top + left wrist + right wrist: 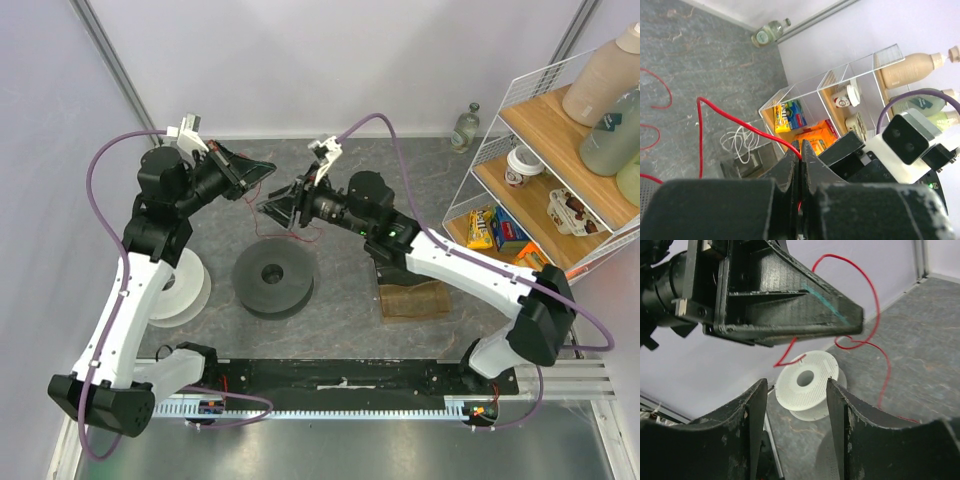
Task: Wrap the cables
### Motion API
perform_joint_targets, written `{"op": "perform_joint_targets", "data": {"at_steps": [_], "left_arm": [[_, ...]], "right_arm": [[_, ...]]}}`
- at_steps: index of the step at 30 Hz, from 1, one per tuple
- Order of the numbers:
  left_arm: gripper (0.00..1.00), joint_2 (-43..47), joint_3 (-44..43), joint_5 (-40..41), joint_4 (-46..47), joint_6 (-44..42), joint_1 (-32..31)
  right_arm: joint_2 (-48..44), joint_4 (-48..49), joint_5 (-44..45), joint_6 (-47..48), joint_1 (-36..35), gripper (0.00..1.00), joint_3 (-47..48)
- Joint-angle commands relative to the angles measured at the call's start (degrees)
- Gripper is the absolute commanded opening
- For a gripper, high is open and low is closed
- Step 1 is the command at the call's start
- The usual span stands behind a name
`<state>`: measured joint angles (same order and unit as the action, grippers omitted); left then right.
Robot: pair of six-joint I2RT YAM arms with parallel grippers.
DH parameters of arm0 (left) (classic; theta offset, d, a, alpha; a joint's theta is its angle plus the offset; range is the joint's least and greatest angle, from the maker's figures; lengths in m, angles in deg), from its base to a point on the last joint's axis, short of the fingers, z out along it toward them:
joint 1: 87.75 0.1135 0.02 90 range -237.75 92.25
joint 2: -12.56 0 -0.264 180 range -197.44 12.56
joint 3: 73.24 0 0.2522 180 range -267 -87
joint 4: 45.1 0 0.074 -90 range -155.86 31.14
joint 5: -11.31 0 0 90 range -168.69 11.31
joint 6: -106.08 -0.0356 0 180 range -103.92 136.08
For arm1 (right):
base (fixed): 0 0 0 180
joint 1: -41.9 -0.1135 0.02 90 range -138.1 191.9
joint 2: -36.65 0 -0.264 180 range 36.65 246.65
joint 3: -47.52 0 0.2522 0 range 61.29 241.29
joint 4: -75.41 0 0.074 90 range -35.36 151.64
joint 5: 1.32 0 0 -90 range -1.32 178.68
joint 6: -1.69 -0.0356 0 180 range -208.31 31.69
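Observation:
The cable [312,236] is a thin red wire, loose and curly, over the grey table between the two grippers. My left gripper [268,172] is raised above the table's back middle and shut on the wire. In the left wrist view the wire [730,116] runs up into the closed jaws of that gripper [801,145]. My right gripper [263,208] faces the left one from just below it. In the right wrist view this gripper [796,387] stands open with nothing between its fingers. The wire [876,310] loops beyond them, under the left gripper's fingers [790,305].
A dark spool [273,278] lies flat at the table's centre, a white spool [180,290] to its left. A brown open box sits right of centre. A wire shelf [520,180] with bottles and snack boxes stands at the right. A small glass bottle [466,127] is behind it.

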<state>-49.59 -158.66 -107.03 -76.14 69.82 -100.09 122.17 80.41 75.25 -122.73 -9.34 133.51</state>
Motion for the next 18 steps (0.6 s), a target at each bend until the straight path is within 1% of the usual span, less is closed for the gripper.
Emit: {"op": "perform_joint_targets", "data": {"at_steps": [1, 5, 8, 14, 18], "left_arm": [[0.02, 2.7, 1.4, 7.1, 7.8, 2.3, -1.5], [0.02, 3.4, 3.4, 6.5, 11.2, 1.9, -1.7], [0.02, 4.1, 4.2, 6.8, 13.0, 1.1, -2.0], [0.01, 4.3, 5.8, 6.2, 14.6, 1.5, -3.1], [0.02, 4.4, 6.4, 5.2, 15.3, 1.6, -3.1]], "right_arm": [[2.7, 2.9, 4.1, -4.3, -1.8, 0.57, 7.6], [4.2, 3.6, 3.6, -4.8, -2.0, 0.53, 8.6], [3.5, 3.1, 3.1, -3.6, -2.0, 0.50, 7.6], [3.3, 2.0, 4.8, -0.8, -1.9, 0.28, 8.1], [3.3, 1.7, 5.6, -0.4, -1.7, 0.28, 8.3]]}}
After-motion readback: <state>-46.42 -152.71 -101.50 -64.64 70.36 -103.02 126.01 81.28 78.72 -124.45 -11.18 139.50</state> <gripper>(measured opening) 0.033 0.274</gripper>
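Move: The short red cable tail hangs under the left hand's closed fingers, about 2 cm below, 2 cm back and 1 cm left of that hand. From the right hand it lies some 3 cm left, 2 cm ahead and 2 cm above. The left fingertips are about 6 cm ahead of the right hand, level sideways, 3 cm above; the black spool is about 5 cm back, 3 cm left and 34 cm below, the white spool 23 cm left, 6 cm back, equally low. The red cable's short tail is what the right hand comes up to: it goes up and left about 3 cm in all, to just under the left fingers, then hangs nearly still there while its half-open fingers narrow around the tail to roughly a quarter open. The left hand keeps the cable pinched, rising about 1.5 cm and tipping its fingers up some 8 degrees. ##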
